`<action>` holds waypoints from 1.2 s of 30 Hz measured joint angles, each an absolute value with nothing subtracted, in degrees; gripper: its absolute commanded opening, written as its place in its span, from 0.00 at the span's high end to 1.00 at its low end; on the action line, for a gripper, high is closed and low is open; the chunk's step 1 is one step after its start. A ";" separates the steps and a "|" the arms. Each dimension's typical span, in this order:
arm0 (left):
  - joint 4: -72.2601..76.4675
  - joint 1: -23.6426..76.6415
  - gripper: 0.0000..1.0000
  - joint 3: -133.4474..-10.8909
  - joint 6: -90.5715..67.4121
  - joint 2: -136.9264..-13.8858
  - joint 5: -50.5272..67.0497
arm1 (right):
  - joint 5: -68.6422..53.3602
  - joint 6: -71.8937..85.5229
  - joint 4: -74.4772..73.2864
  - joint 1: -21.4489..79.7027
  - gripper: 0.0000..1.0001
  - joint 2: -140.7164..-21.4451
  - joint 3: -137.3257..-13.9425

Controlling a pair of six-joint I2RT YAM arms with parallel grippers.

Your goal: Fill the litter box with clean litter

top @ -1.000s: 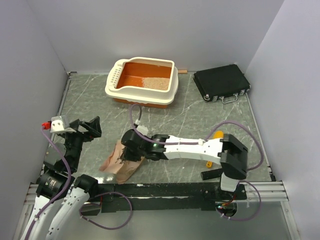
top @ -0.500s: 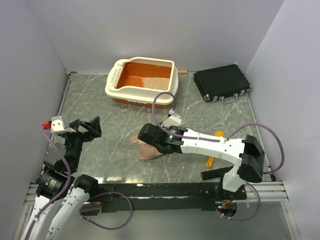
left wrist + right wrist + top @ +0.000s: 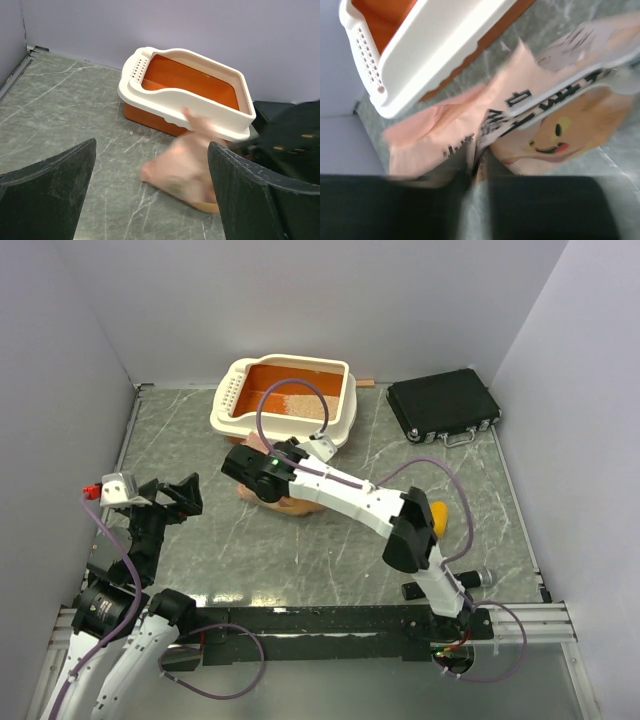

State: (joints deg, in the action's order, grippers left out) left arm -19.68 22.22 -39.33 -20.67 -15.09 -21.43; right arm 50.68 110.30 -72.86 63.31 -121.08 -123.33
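Note:
The orange litter box with a cream rim (image 3: 232, 400) stands at the back of the table, with a patch of beige clean litter (image 3: 305, 406) inside. My right gripper (image 3: 256, 476) hangs just in front of it, partly open around a fold of the tan paper bag (image 3: 298, 504). In the right wrist view the jaws (image 3: 477, 172) stand almost together on the bag's printed edge (image 3: 555, 130), beside the litter box rim (image 3: 435, 45). My left gripper (image 3: 185, 495) is open at the left. From it I see the blurred bag (image 3: 185, 165) below the box (image 3: 200, 112).
A black flat case (image 3: 443, 405) lies at the back right. A small orange-yellow scoop (image 3: 437, 512) shows behind the right arm's elbow. Grey walls close in the table on three sides. The right arm (image 3: 370, 505) stretches diagonally across the middle.
The right arm has swung the bag from the near left of the table up to the front of the litter box. The left arm has not moved.

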 measured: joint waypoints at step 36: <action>-20.99 22.85 0.03 -39.33 -20.18 -24.18 -15.33 | 1.32 -16.21 -25.52 44.93 0.00 -80.84 -66.17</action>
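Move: The right hand's fingers, already parting, are at the left half of the litter bag's top seam; the bag's middle lies about 4 cm to their right, 2 cm nearer the base and some 8 cm below. The litter box's middle is about 13 cm farther out and 5 cm right, 8 cm down. The yellow scoop lies roughly 39 cm right, 16 cm back, 16 cm lower. From the left hand the bag is about 16 cm right, 10 cm ahead, 20 cm below. Rightwards in an arc: the right hand opens fully to let go of the bag's top seam, lifts about 7 cm while swinging some 14 cm right, then sinks about 10 cm beside the bag's right end, turning roughly 90 degrees counter-clockwise with a roll so the open fingers slant forward-left and down. The left hand, wide open, eases a few centimetres down and right towards the bag, tipping down slightly. ##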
